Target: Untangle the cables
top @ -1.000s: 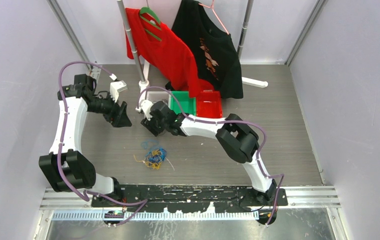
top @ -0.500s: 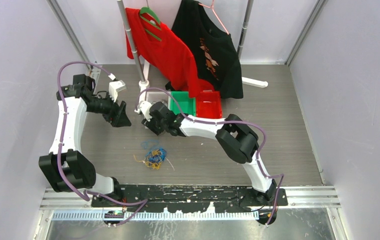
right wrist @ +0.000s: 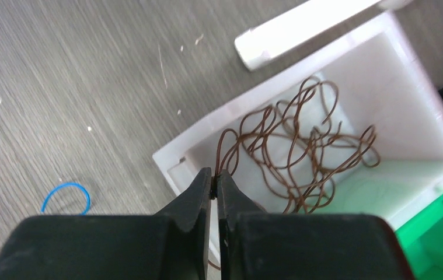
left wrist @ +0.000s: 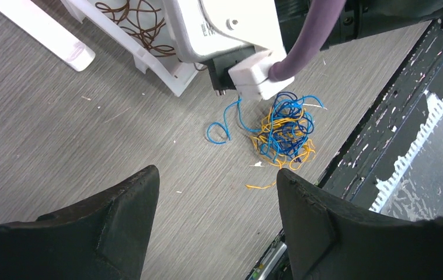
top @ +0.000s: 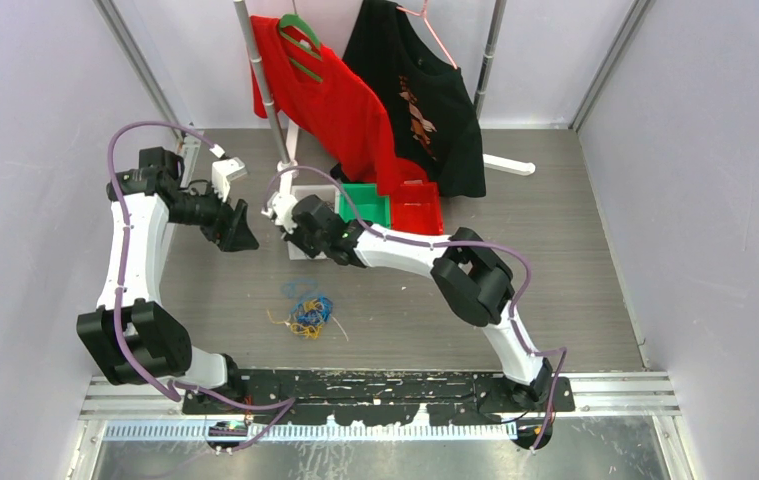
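A clump of blue and yellow cables (top: 307, 312) (left wrist: 283, 131) lies on the grey table between the arms, with one blue strand (left wrist: 222, 128) trailing off it. More brown cable (right wrist: 300, 146) (left wrist: 143, 17) lies coiled in a white bin (right wrist: 207, 137). My right gripper (right wrist: 214, 175) (top: 290, 225) hangs over the bin's near corner, shut on one brown strand that runs up from its tips into the coil. My left gripper (left wrist: 216, 175) (top: 238, 235) hovers open and holds nothing, left of the bin and above bare table.
A green bin (top: 370, 205) and a red bin (top: 420, 210) stand right of the white bin (top: 305, 190). Behind them, a red shirt (top: 325, 95) and a black shirt (top: 425, 90) hang on a rack. A loose blue loop (right wrist: 66, 195) lies on the table.
My right gripper has closed on the brown strand and shifted slightly back and up over the white bin. The left arm has drifted slightly left. The clump has not moved.
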{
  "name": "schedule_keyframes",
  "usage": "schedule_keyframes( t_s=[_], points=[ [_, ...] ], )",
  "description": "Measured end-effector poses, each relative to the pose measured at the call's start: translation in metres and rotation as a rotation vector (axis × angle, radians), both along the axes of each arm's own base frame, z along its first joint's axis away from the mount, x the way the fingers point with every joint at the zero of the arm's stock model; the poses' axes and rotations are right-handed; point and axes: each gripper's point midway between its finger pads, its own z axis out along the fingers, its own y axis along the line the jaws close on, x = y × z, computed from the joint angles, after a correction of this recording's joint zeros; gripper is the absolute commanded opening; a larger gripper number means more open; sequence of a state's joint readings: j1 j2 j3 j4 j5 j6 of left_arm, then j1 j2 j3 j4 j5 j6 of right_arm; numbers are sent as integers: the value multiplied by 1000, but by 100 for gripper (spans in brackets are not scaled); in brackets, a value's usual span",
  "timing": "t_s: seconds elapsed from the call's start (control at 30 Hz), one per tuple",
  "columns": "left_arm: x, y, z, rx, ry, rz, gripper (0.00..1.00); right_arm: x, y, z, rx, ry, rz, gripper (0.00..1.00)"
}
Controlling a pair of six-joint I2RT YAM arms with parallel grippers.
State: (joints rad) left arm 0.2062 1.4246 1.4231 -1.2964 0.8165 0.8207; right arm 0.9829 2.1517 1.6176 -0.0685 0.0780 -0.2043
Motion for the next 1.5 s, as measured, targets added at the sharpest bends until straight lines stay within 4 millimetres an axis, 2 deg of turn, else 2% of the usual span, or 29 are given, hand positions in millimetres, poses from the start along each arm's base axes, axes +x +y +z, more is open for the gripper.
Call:
schedule_keyframes(
  t_s=[0.1,0.2,0.33,0.4,0.5,0.63,0.73,0.8,0.97,1.1,1.2,1.3,1.37,1.5],
  points=[
    [-1,-1,1,-6,1,-2,73,12,6,20,37,-22,-12,7],
    [-1,-3,1,-15,-1,-8,74,34,9,41,82,-55,-42,6],
    [-7,-8,2,-41,5,-46,74,66,8,51,114,-88,-90,5],
    [-11,-10,1,-56,17,-62,74,79,7,44,110,-92,-108,5],
    [-18,-13,-1,-68,38,-84,74,92,0,21,78,-76,-134,5],
    [-23,-14,-3,-70,48,-100,74,93,-8,-18,15,-31,-143,8],
    [-24,-15,-2,-77,49,-104,75,89,-8,-32,-7,-15,-139,31],
    [-24,-16,-2,-82,48,-106,76,87,-8,-33,-6,-7,-142,40],
    [-32,-21,-13,-95,86,-125,78,86,-4,-27,17,2,-147,50],
    [-39,-26,-21,-104,126,-131,78,85,0,-5,52,9,-146,55],
    [-39,-28,-23,-102,131,-130,77,85,0,28,92,-6,-149,59],
    [-38,-27,-23,-96,135,-120,75,84,-3,70,142,-37,-156,69],
    [-37,-26,-24,-91,137,-116,74,83,-7,97,179,-61,-163,72],
    [-37,-26,-24,-89,138,-115,72,77,-24,133,219,-98,-190,77]
  ],
)
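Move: Just over the white bin's near wall, the right hand already pinches a brown cable strand. The white bin's middle is about 7 cm ahead, 3 cm to the right and 6 cm below. The green bin is some 8 cm ahead and 13 cm right. The blue-yellow tangle lies about 11 cm back, 1 cm right and 8 cm below. From the open left hand that tangle is roughly 3 cm back, 12 cm right and 20 cm below, and the white bin 14 cm ahead and 13 cm right. Swinging up and about 9 cm forward over the near wall, the right hand carries the pinched brown strand in an arc down into the white bin, opens its fingers wide there, then rises empty some 16 cm above the heap. Meanwhile the left hand, still open and touching nothing, eases back, right and down about 5 cm in all, towards the tangle. ##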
